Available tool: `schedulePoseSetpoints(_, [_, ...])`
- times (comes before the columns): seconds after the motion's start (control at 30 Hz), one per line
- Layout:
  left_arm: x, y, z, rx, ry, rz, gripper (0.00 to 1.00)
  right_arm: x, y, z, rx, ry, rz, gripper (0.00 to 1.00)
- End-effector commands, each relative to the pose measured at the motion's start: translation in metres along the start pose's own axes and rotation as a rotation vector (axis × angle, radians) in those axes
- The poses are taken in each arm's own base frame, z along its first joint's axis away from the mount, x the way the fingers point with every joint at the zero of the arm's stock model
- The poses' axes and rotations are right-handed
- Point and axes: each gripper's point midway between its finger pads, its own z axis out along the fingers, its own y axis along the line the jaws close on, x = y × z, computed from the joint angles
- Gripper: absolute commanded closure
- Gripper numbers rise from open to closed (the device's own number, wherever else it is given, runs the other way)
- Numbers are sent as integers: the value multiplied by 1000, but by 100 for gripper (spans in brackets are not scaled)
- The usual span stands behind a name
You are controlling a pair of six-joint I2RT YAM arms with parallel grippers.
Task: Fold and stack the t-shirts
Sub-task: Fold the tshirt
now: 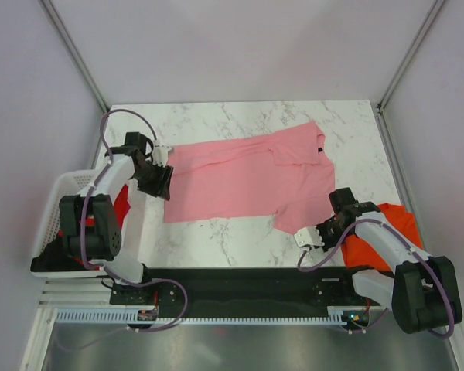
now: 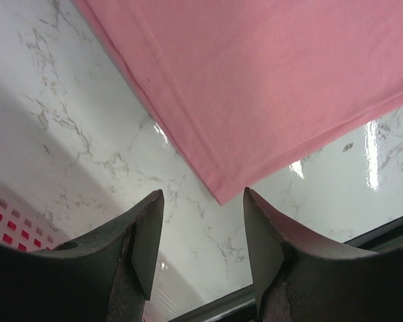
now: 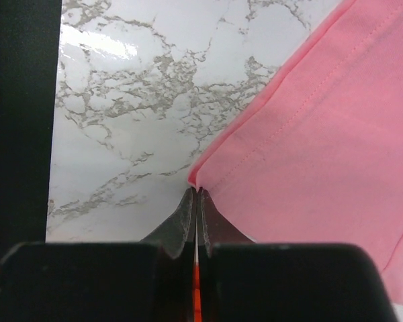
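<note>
A light pink t-shirt [image 1: 243,178] lies spread flat on the marble table. My right gripper [image 1: 300,233] is at its near right corner. In the right wrist view the right gripper [image 3: 196,190] is shut, and the pink fabric [image 3: 322,134] puckers at its tips. My left gripper [image 1: 161,187] hovers over the shirt's left edge. The left wrist view has the left gripper [image 2: 203,194] open, with the pink corner [image 2: 221,194] just ahead of its fingers, untouched. An orange t-shirt [image 1: 380,232] lies bunched under the right arm. A red t-shirt [image 1: 121,205] shows in the basket.
A white lattice basket [image 1: 62,193] stands at the table's left edge, behind the left arm; its wall [image 2: 7,215] shows in the left wrist view. A black strip [image 1: 240,282] runs along the near edge. Walls enclose the back and sides.
</note>
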Motion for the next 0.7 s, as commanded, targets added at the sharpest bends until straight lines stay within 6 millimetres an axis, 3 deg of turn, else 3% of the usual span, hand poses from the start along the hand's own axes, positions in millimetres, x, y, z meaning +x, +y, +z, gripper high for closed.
schedulePoseSetpoints(0.0, [13, -2, -11, -15, 1, 59, 41, -3, -11, -9, 51, 0, 44, 100])
schedulePoseSetpoints(0.43, [53, -12, 6, 44, 126, 36, 43, -1, -11, -9, 63, 13, 79, 100])
schedulePoseSetpoints(0.67, [58, -16, 24, 97, 166, -13, 46, 1, -17, -10, 63, 20, 88, 100])
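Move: Behind and below the half-open left fingers lies the t-shirt's near-left corner, about 7 cm back, level sideways and some 7 cm down. The t-shirt's far-left corner is roughly 15 cm ahead and 2 cm to the right of that hand; the white basket's middle is some 21 cm to its left and 7 cm back. From the right hand, already pinching the sleeve corner, the near-left corner lies about 43 cm left and 6 cm ahead. Drawing back about 5 cm and then sinking more steeply, some 3.5 cm in all, the left hand closes in on the t-shirt's near-left corner, its fingertips swinging back nearly 10 degrees towards pointing straight down and staying half open, still clear of the cloth. The right hand keeps its shut pinch on the sleeve corner almost in place, turning about 5 degrees clockwise. ##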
